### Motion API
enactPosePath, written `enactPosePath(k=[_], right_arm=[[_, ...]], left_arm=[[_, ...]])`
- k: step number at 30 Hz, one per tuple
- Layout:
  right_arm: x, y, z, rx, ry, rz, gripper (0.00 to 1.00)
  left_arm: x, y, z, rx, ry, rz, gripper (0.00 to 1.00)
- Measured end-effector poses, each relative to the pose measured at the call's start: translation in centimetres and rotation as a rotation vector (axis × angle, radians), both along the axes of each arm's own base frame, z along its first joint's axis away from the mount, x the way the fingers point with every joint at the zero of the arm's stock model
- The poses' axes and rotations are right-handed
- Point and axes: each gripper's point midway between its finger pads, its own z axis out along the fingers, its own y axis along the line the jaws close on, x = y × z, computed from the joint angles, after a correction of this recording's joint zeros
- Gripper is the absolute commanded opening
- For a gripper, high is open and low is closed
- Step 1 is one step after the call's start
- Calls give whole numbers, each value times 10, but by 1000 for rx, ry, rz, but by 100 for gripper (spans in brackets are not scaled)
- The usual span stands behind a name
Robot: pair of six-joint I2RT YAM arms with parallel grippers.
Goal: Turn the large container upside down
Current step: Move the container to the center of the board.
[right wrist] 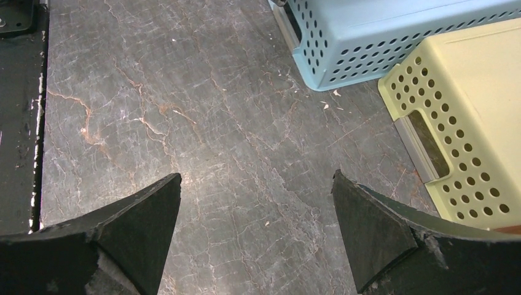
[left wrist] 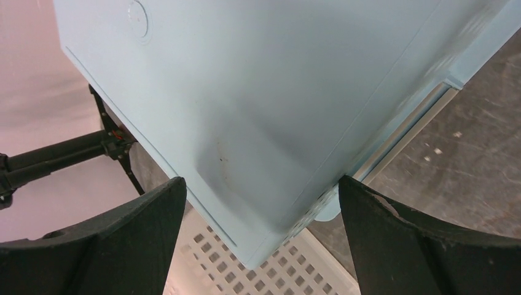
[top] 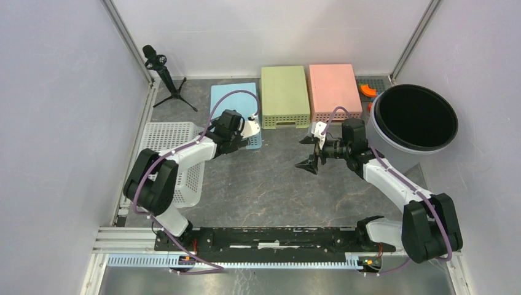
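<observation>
The large container is a round grey tub with a black inside, standing at the far right with its mouth up. It shows only in the top view. My right gripper is open over bare table, well left of the tub, with nothing between its fingers. My left gripper is open too, hovering just above the near corner of a light blue basket, its fingers apart on either side of that corner.
Along the back lie a blue, a yellow-green and a pink basket, bottoms up. A white perforated basket sits left. A small black tripod stands at the back left, an orange item behind the tub.
</observation>
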Motion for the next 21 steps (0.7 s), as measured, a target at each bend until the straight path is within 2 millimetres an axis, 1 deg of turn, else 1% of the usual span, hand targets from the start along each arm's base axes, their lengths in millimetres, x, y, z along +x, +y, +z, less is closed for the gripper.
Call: enactPosePath(k=[11, 21], right_arm=[[2, -3, -6, -10, 11, -6, 98], [3, -4, -16, -22, 39, -8, 98]], left_arm=[[37, -3, 5, 87, -82, 10, 100], [63, 5, 9, 138, -152, 52, 100]])
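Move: The upturned blue basket is right in front of the open left hand, its middle about 11 cm ahead, 2 cm right and 4 cm lower. The upturned green basket lies roughly 19 cm ahead and 21 cm right, the white basket some 11 cm back and 24 cm left, both also a little below hand height. From the right hand, the blue basket is about 21 cm ahead, 26 cm left and 10 cm down. Already against the near wall of the blue basket with its right-hand finger, the left hand keeps pushing the basket forward, about 6 cm, towards the back wall and alongside the green basket. The fingers stay wide open, the other one over the basket's near left corner, while the wrist tips up by about 10 degrees. ##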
